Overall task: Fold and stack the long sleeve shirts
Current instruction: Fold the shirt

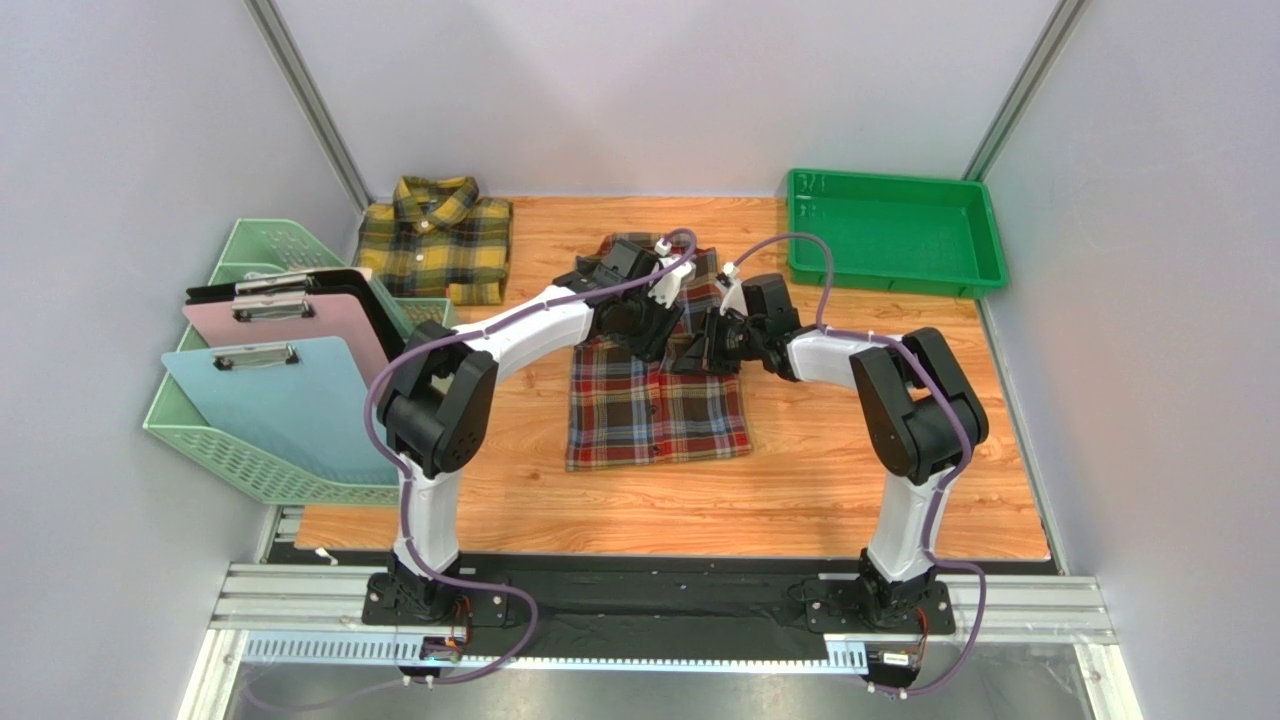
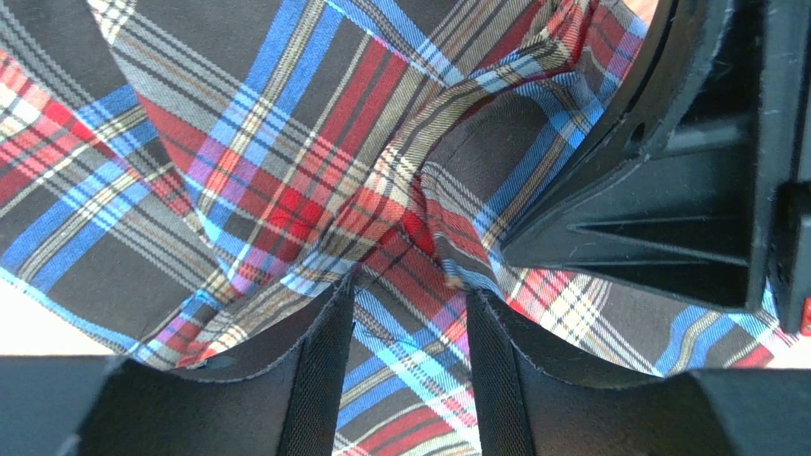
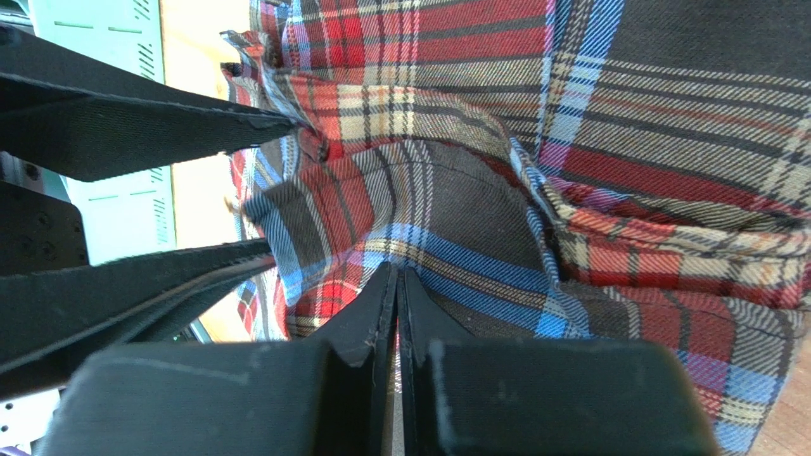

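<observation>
The red, brown and navy plaid shirt lies in the middle of the table, its upper part bunched under both grippers. My left gripper stands open over a raised fold, with cloth running flat between its fingers. My right gripper is shut, its tips pinching a ridge of the same shirt. The two grippers sit close together; the left one's fingers show in the right wrist view. The yellow and dark plaid shirt lies folded at the back left corner.
A green tray stands at the back right. A pale green basket at the left holds pink, blue and black clipboards. Bare wooden table shows in front of and right of the red shirt.
</observation>
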You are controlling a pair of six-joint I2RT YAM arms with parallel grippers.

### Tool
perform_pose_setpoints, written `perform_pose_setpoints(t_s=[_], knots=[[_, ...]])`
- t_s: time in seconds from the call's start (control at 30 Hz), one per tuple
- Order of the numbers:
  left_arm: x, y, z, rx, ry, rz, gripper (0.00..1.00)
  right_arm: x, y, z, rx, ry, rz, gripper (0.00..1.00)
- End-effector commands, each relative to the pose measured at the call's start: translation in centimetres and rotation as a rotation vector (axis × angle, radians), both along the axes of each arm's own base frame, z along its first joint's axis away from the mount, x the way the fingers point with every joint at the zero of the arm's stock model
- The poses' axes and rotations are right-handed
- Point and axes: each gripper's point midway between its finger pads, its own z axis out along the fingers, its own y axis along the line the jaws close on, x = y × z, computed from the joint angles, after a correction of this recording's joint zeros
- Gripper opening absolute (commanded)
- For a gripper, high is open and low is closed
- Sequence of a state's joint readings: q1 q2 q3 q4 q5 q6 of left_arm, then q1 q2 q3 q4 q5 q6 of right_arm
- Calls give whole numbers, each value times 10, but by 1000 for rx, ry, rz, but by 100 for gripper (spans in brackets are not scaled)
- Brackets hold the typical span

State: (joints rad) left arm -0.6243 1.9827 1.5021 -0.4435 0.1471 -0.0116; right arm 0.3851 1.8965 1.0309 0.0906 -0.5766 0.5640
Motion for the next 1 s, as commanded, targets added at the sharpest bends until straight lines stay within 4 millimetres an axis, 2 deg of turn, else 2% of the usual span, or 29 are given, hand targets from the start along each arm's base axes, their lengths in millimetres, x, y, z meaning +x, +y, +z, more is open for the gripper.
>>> perform_pose_setpoints(t_s=[0.0, 0.17, 0.27, 0.43, 0.57, 0.63, 0.77, 0.87, 0.97], knots=[[12, -11, 4, 4, -47, 10, 54, 7, 7, 8, 29, -38, 6, 4], [16, -5, -6, 50, -45, 21, 55, 10, 8, 11, 31, -45, 3, 4], [18, -1, -2, 62, -59, 35, 52, 13, 10, 15, 39, -55, 4, 4], [16, 0, 34, 11, -119, 9, 49, 18, 13, 24, 55, -61, 3, 4], [7, 4, 47, -9, -115, -1, 48, 22, 17, 29, 67, -68, 7, 4], [5, 10, 50, -13, -112, 3, 44, 23, 18, 28, 68, -67, 9, 4], [5, 20, 48, -23, -88, 24, 21, 25, 25, 29, 78, -68, 18, 5], [4, 27, 44, -32, -63, 31, 9, 29, 29, 25, 78, -68, 22, 5], [5, 31, 49, -57, -58, 38, 9, 31, 34, 18, 73, -57, 26, 5]])
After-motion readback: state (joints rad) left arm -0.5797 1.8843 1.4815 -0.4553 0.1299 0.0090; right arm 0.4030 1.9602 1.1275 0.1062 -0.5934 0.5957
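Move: The plaid shirt's raised middle fold stands right under the left hand's half-open fingers, about 2 cm below. From the right hand, whose shut tips are already down at the cloth, that fold lies some 4 cm left and 1 cm ahead. From the left hand, the shirt's near hem is about 15 cm back, 3 cm lower, and its far end some 19 cm straight ahead, also 3 cm lower. Left hand dips 2 cm onto the fold, then rises about 6 cm, closing; shut right fingers edge forward-left. ##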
